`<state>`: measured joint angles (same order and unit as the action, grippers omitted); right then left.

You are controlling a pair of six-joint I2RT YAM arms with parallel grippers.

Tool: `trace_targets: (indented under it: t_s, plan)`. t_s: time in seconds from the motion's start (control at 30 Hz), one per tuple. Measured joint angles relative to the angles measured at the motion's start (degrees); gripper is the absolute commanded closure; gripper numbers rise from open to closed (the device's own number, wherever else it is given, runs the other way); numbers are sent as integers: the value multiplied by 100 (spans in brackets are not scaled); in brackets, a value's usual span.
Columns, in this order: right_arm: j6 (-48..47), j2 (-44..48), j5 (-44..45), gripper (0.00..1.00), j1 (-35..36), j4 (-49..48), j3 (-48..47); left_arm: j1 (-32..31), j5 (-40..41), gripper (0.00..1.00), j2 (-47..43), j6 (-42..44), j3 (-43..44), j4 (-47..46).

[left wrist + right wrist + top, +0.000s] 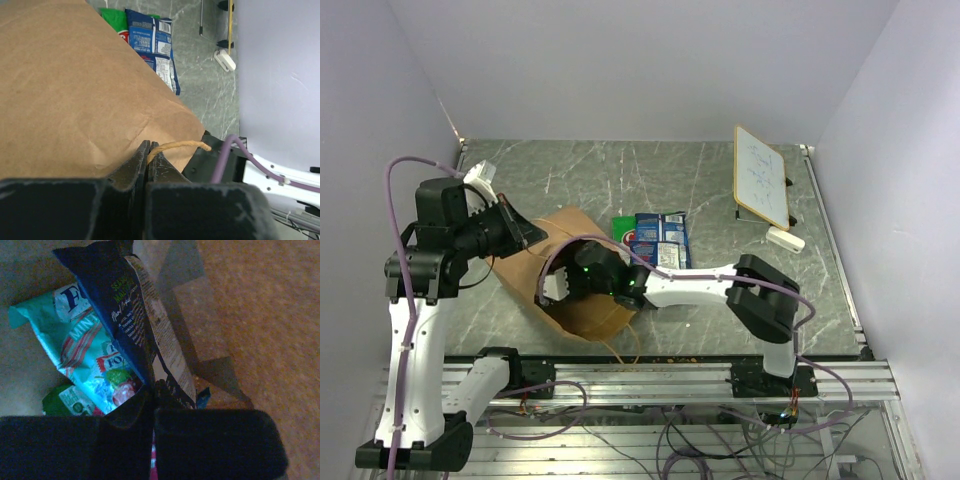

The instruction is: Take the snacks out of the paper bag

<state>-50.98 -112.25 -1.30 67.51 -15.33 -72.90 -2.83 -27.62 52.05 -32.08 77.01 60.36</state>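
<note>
The brown paper bag [575, 300] lies on its side, mouth toward the right arm. My left gripper [148, 150] is shut on its looped paper handle [182, 145] at the bag's upper left edge. My right gripper [568, 283] reaches into the bag's mouth. Inside, the right gripper [154, 387] is shut on the lower edge of a dark blue snack packet [120, 305]. A teal mint packet [85, 355] and a green packet [65, 400] lie beside it on the bag's floor. Outside the bag lie two blue packets [661, 240] and a green one [623, 226].
A white framed board [761, 175] stands at the back right, with a small white block [784, 239] in front of it. Walls close in the table on the left, back and right. Crumbs lie near the front rail [670, 357].
</note>
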Motion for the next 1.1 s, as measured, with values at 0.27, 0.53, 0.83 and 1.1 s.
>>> trace_targets:
  t_s: [0.27,0.53,0.83,1.1]
  plan:
    - [553,1119,-221,100,0,175,704,-2,192,93,-310,-313,-210,-208]
    - [1150,2109,-748,100,-4,629,1355,-2,442,93,-339,-501,-243,-251]
    - [1602,3613,-1228,100,-11,1410,1539,-2,671,93,-181,-595,-254,-308]
    - [1797,4739,-1169,100,-15,2098,1261,-2,885,93,-101,-640,-260,-337]
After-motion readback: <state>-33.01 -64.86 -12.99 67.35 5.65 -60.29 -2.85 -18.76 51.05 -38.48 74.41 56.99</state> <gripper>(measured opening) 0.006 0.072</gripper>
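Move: Inside the bag, the right hand already holds the dark blue packet by its edge; the mouth it must come through is centred about 5 cm back, 6 cm to the right and 8 cm up. The teal mint packet lies roughly 4 cm back, 6 cm left and 4 cm lower. The pile of emptied-out snacks is some 20 cm right, 7 cm ahead and 11 cm down. From the left hand, shut on the bag's handle, the mouth lies about 5 cm back, 9 cm right and 12 cm below. Drawing the pinched packet out through the bag's mouth, the right hand goes back and to the right while rising, then climbs more steeply, ending about 19 cm up, 14 cm right and 11 cm back, its wrist tilting some 25 degrees as the fingers come nearer level. The left keeps its grip on the handle, easing a couple of centimetres forward and left and turning slightly counter-clockwise. ##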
